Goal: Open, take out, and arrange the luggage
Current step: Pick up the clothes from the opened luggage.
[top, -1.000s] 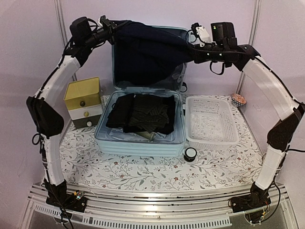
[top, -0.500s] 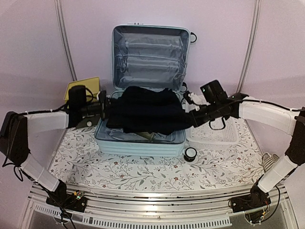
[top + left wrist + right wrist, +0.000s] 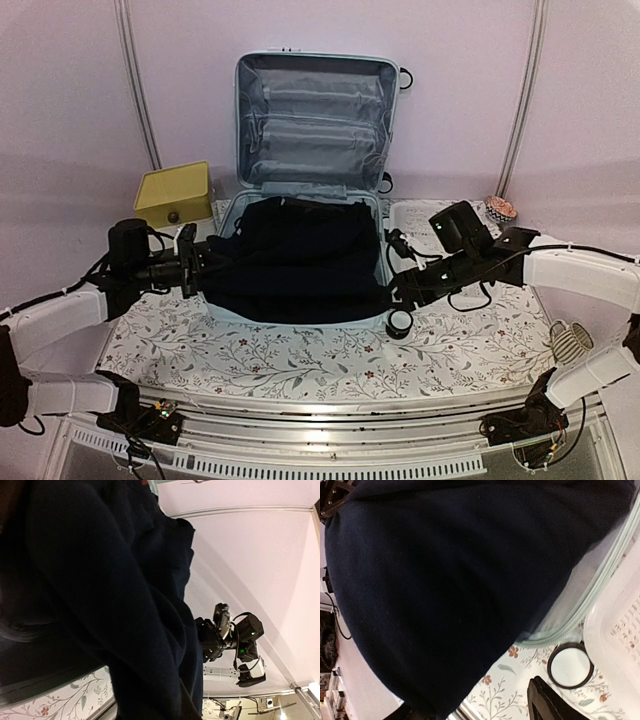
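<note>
The luggage (image 3: 315, 100), a pale mint suitcase, lies open with its grey-lined lid upright at the back. A dark navy garment (image 3: 300, 260) is spread over its lower half and hangs past the front rim. My left gripper (image 3: 207, 266) is shut on the garment's left edge; in the left wrist view the cloth (image 3: 100, 580) covers its fingers. My right gripper (image 3: 400, 285) is at the garment's right edge with its jaws apart. In the right wrist view one finger (image 3: 542, 705) stands clear of the cloth (image 3: 445, 580) above the tablecloth, beside the suitcase rim (image 3: 580, 615).
A yellow-topped drawer box (image 3: 172, 192) stands left of the suitcase. A white lattice basket (image 3: 415, 220) sits right of it, partly behind my right arm. A small round black-rimmed item (image 3: 400, 323) lies by the front right corner. A patterned bowl (image 3: 500, 208) is at the far right.
Both arms came down from in front of the lid and pulled toward the near edge, laying the garment over the suitcase's lower half. The right jaws have opened.
</note>
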### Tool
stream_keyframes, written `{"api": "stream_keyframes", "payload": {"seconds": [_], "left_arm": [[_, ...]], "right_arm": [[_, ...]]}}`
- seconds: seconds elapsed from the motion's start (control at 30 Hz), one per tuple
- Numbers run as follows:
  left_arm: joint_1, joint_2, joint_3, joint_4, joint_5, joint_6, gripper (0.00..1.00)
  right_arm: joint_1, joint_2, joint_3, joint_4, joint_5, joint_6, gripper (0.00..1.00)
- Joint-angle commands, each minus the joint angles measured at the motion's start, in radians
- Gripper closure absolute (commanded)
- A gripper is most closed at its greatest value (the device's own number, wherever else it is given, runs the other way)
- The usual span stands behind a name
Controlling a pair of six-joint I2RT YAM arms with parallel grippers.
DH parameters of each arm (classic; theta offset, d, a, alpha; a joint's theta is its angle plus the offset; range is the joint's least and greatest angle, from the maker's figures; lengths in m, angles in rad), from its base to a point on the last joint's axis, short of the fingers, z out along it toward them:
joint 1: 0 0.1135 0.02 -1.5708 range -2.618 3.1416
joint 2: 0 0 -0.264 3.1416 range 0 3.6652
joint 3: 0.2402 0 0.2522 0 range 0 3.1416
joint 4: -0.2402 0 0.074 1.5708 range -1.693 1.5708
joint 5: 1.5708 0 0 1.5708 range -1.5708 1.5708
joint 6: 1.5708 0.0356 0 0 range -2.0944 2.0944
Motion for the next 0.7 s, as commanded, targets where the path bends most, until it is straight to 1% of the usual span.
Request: {"api": "stream_keyframes", "payload": {"seconds": [0.0, 0.07, 0.17, 0.3, 0.37, 0.43, 0.5, 0.67], "left_arm": [[0.042, 0.011, -0.014, -0.133, -0.003, 0.128, 1.00], [0.041, 0.030, -0.010, -0.178, 0.006, 0.179, 1.00], [0.041, 0.034, -0.016, -0.218, 0.007, 0.232, 1.00], [0.042, 0.013, -0.015, -0.287, -0.018, 0.293, 1.00], [0.040, 0.011, -0.017, -0.304, -0.017, 0.313, 1.00], [0.040, 0.012, -0.022, -0.310, -0.005, 0.324, 1.00], [0.040, 0.012, -0.029, -0.312, 0.009, 0.333, 1.00], [0.038, 0.004, -0.037, -0.371, 0.015, 0.388, 1.00]], "right_arm": [[-0.023, -0.076, -0.032, -0.036, -0.083, 0.068, 0.33], [-0.023, -0.102, -0.048, -0.019, -0.164, 0.079, 0.27], [-0.027, -0.152, -0.072, 0.002, -0.192, 0.126, 0.21], [-0.066, -0.198, -0.118, 0.094, -0.230, 0.250, 0.20], [-0.068, -0.206, -0.151, 0.179, -0.213, 0.356, 0.20], [-0.053, -0.196, -0.197, 0.270, -0.205, 0.456, 0.19], [-0.009, -0.158, -0.216, 0.320, -0.157, 0.552, 0.17], [0.065, -0.031, -0.241, 0.466, -0.160, 0.669, 0.16]]}}
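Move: The clothes, a dark garment, are held at their left end by the left hand; the suitcase's open lower shell lies about 8 cm ahead, 19 right and 12 below it, with the drawer box 15 ahead, 8 left and 10 below. For the right hand, already half open, the garment's right end is about 2 cm left, level in reach and height. That hand has the suitcase wheel some 14 cm below and 1 ahead, 1 right, the white basket 18 ahead, 11 right and 14 below. Downward goes the left hand, about 6 cm towards the open shell, keeping its pinch on the garment's left end as it rolls a little. The right hand backs off some 3 cm and rises, its fingers spreading from half to nearly wide open, then sinks again and edges left beside the garment's loose right end while the wrist rolls roughly 25 degrees. ##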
